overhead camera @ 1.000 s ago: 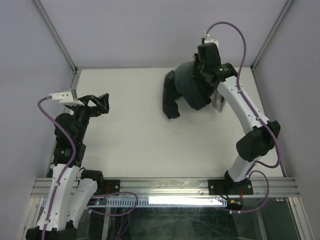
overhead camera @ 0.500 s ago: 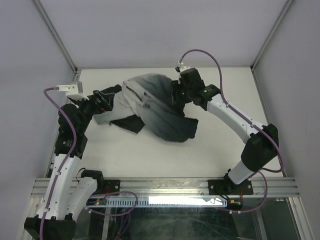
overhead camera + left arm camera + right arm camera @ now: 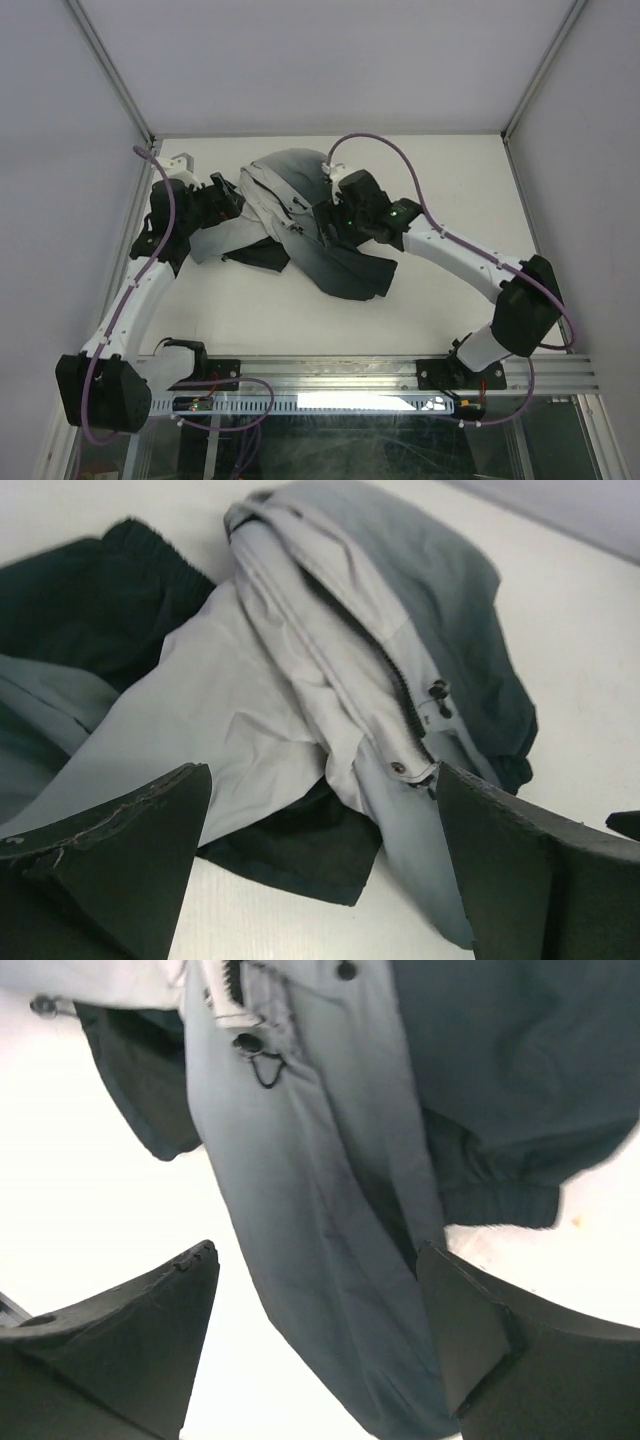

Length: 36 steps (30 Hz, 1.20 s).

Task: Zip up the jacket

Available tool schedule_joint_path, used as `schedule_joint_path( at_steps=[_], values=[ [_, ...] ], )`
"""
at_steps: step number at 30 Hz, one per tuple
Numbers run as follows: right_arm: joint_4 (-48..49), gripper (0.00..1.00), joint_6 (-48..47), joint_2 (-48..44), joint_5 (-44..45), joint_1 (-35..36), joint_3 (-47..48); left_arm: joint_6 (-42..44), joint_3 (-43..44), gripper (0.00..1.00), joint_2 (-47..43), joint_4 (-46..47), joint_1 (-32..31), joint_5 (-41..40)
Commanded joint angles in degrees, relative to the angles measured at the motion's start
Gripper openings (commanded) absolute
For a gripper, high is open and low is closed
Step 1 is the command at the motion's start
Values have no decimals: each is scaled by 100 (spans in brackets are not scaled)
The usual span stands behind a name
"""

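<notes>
The jacket [image 3: 300, 215] lies crumpled on the white table [image 3: 450, 170], light grey at the left and dark teal-black at the right. Its dark zipper line [image 3: 405, 700] runs down a grey front edge, with a snap below it. My left gripper [image 3: 226, 193] is at the jacket's left edge, open, well above the table with a dark cuff and grey fabric [image 3: 270, 700] just ahead of the left gripper [image 3: 320, 870]. My right gripper [image 3: 325, 225] hangs over the jacket's middle, open; a grey-to-dark panel [image 3: 330, 1180] runs between the spread fingers of the right gripper [image 3: 315, 1330]. A zipper pull [image 3: 250, 1045] shows above.
Metal frame posts [image 3: 115, 75] and grey walls close in the table at the back and sides. The aluminium rail [image 3: 330, 375] with both arm bases runs along the near edge. White table surface [image 3: 260, 310] shows in front of the jacket.
The right arm swept the bunched jacket from the back right to the middle and its jaws went from shut to open. The left arm came down at the jacket's left edge.
</notes>
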Motion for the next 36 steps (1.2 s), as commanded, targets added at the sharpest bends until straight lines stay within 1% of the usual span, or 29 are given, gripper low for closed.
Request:
schedule_joint_path(
  at_steps=[1, 4, 7, 10, 12, 13, 14, 15, 17, 18, 19, 20, 23, 25, 28, 30, 33, 36],
  values=[
    [607, 83, -331, 636, -11, 384, -63, -105, 464, 99, 554, -400, -34, -111],
    [956, 84, -394, 1112, -11, 628, 73, 88, 514, 99, 821, -580, -36, -376],
    [895, 84, -539, 1701, 210, 849, 435, 242, 513, 99, 1019, -632, -25, -658],
    [783, 84, -561, 2110, 668, 928, 444, 309, 550, 99, 1243, -655, -7, -801],
    [781, 83, -561, 2187, 1243, 917, 287, 306, 612, 99, 1372, -719, 6, -843],
    [778, 78, -578, 2176, 1572, 875, 205, 304, 631, 99, 1404, -744, 16, -834],
    [743, 71, -583, 2129, 1801, 785, 144, 304, 645, 99, 1420, -756, 19, -830],
    [698, 60, -572, 2050, 1934, 664, 136, 299, 653, 99, 1404, -765, 22, -822],
    [625, 32, -569, 1762, 2043, 335, 176, 324, 640, 99, 1334, -767, 27, -820],
    [592, 15, -611, 1582, 2082, 98, 244, 344, 633, 99, 1285, -767, 31, -812],
    [557, 5, -676, 1397, 2131, -44, 339, 372, 637, 99, 1252, -767, 27, -805],
    [533, 0, -776, 1216, 2148, -194, 476, 409, 636, 99, 1224, -767, 24, -787],
    [497, 0, -1028, 659, 1993, -565, 952, 482, 659, 99, 1216, -767, 37, -665],
    [503, 0, -1158, 412, 1738, -730, 1278, 516, 726, 99, 1289, -747, 36, -481],
    [562, 0, -1400, 136, 1395, -793, 1637, 516, 816, 99, 1449, -596, 39, -96],
    [649, 0, -1474, -17, 1351, -802, 1775, 500, 861, 99, 1595, -424, 34, 219],
    [973, 0, -1387, -258, 1192, -906, 1786, 468, 931, 99, 1886, -101, 34, 551],
    [1315, 0, -970, -385, 745, -1169, 1840, 334, 1073, 99, 2330, 252, 33, 996]
  ],
)
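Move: Some 14 cm below the right hand, about 1 cm ahead and 3 cm to its left, lies the jacket's grey panel. The zip end sits roughly 6 cm left and 1 cm ahead of that hand; a dark flap lies about 14 cm left and 5 cm back, and the grey cloth's near right corner some 12 cm right and 10 cm back. From the left hand, the grey panel is around 13 cm right, 5 cm back and 18 cm below. Dipping about 13 cm and left onto the jacket, the open right hand shuts its fingers on the grey panel while starting to sweep right and forward, then hauls the pinched cloth nearly 30 cm up, its fingers tilting upward. The left hand sinks about 8 cm, tipping down, then eases forward and right, still open and empty. ##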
